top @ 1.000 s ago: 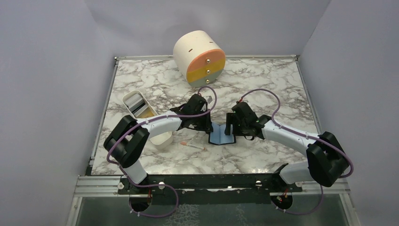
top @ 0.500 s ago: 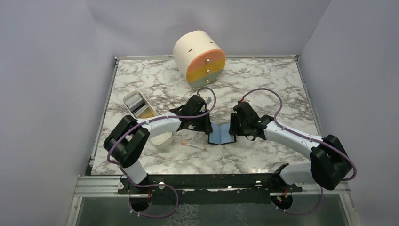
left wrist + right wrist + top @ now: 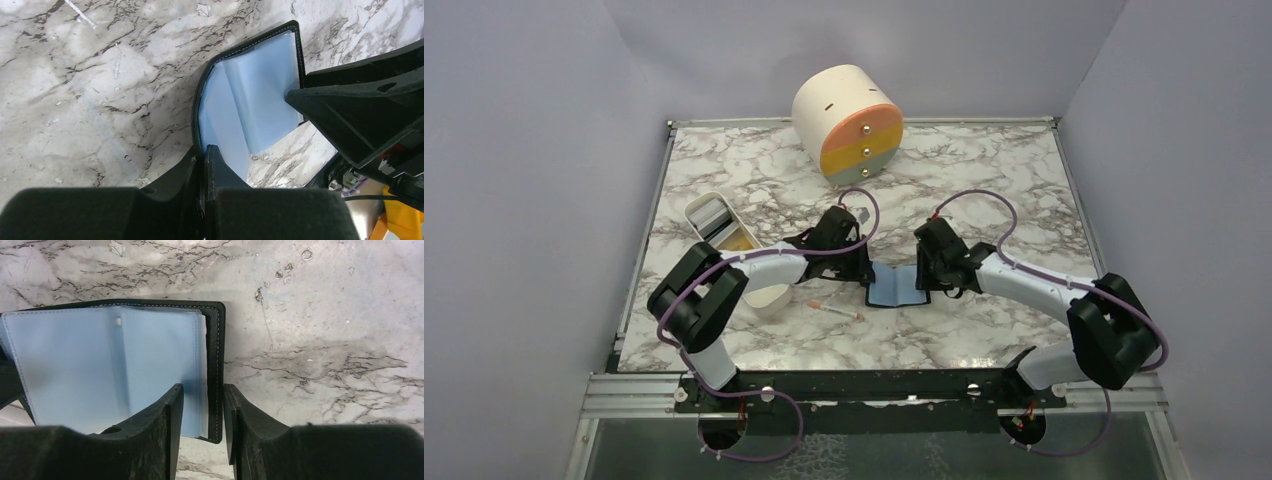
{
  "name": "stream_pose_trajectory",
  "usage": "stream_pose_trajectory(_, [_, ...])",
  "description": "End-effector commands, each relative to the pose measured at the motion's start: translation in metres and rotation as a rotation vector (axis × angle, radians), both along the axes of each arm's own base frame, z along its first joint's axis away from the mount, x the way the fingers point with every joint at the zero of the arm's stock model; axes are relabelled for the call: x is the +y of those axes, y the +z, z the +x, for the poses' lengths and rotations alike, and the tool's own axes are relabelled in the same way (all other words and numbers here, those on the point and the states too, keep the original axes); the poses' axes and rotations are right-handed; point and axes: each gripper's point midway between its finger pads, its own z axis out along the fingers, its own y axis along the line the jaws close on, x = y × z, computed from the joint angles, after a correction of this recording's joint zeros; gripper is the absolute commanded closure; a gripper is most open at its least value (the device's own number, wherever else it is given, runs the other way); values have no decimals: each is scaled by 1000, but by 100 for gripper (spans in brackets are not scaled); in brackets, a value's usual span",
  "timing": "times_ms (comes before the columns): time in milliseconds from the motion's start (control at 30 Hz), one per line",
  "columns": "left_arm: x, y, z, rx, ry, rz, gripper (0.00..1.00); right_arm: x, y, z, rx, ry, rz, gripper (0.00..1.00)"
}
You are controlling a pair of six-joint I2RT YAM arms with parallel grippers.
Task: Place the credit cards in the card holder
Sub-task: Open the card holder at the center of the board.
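Observation:
The card holder [image 3: 896, 285] lies spread open on the marble, a black cover with pale blue sleeves [image 3: 100, 360] facing up. My left gripper [image 3: 867, 277] is shut on the holder's left cover edge [image 3: 200, 120], its jaws [image 3: 205, 150] pressed together on it. My right gripper [image 3: 202, 387] straddles the right cover edge [image 3: 216, 365]. Its jaws are narrowed, with a gap still showing on the sleeve side. Credit cards stand in the white tray, an orange-yellow one [image 3: 736, 238] beside darker ones [image 3: 714, 222].
The oblong white tray [image 3: 769, 296] sits behind the left forearm. A thin white-and-pink stick [image 3: 834, 311] lies in front of the holder. A round cream drawer box [image 3: 848, 123] with orange, yellow and grey fronts stands at the back.
The right gripper came down over the holder's right edge and its jaws narrowed. The holder's right flap dropped flatter, so it lies wider open. The left gripper kept its grip.

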Motion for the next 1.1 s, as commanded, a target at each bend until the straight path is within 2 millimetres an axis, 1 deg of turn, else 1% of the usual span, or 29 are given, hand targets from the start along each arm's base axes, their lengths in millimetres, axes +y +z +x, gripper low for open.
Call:
stream_pose_trajectory(0, [-13, 6, 5, 0, 2, -73, 100, 3, 34, 10, -72, -15, 26, 65])
stream_pose_trajectory(133, [-16, 9, 6, -1, 10, -98, 100, 18, 68, 6, -110, 15, 151, 63])
stream_pose_trajectory(167, [-16, 2, 6, 15, 16, -91, 100, 22, 75, 6, -117, 21, 182, 62])
stream_pose_trajectory(267, [-19, 0, 6, 30, 22, -102, 100, 35, 87, 6, -139, 46, 254, 61])
stream_pose_trajectory(333, [-20, 0, 6, 36, 28, -110, 100, 45, 91, 7, -146, 68, 289, 59])
stream_pose_trajectory(433, [-20, -2, 8, 38, 33, -109, 100, 56, 87, 9, -140, 86, 292, 55])
stream_pose_trajectory(533, [-21, -3, 9, 39, 38, -102, 100, 58, 72, 15, -124, 84, 252, 48])
stream_pose_trajectory(567, [-21, -1, 9, 38, 36, -103, 98, 59, 67, 16, -118, 86, 245, 46])
stream_pose_trajectory(633, [-20, 0, 11, 34, 36, -89, 91, 61, 54, 17, -88, 85, 226, 43])
stream_pose_trajectory(700, [-16, 3, 17, 17, 42, -60, 82, 59, 43, 16, -60, 64, 201, 39])
stream_pose_trajectory(833, [0, 13, 34, -28, 83, 7, 61, 58, 30, 15, -41, 52, 180, 35])
stream_pose_trajectory(867, [7, 22, 42, -50, 103, 8, 58, 59, 28, 15, -39, 54, 182, 35])
stream_pose_trajectory(967, [24, 40, 58, -81, 148, 14, 52, 60, 19, 16, -23, 59, 159, 35])
stream_pose_trajectory(1067, [50, 53, 70, -104, 194, 39, 50, 56, 10, 16, -6, 47, 118, 35])
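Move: The left fingers are shut on the left edge of the opened card holder, near its strap, so the holder's middle fold lies about 6 cm to that hand's right, 1 cm nearer the base and 2 cm below. The marker pen is some 6 cm left and 6 cm back of the left hand, the white bin about 20 cm left and 2 cm back. The right fingers straddle the holder's right edge; from them the fold is 5 cm left, 1 cm ahead and 2 cm lower. The right hand comes free of the holder's right edge, arcs up about 8 cm and over the right page while its fingers open wider, then comes down again some 5 cm farther left with the fingers astride the middle fold, close above or on the pages. Meanwhile the left hand, still pinching the left edge, eases it nearly 2 cm to the right, pauses there, then opens and draws off forward by about 4 cm, leftward and a little up. ##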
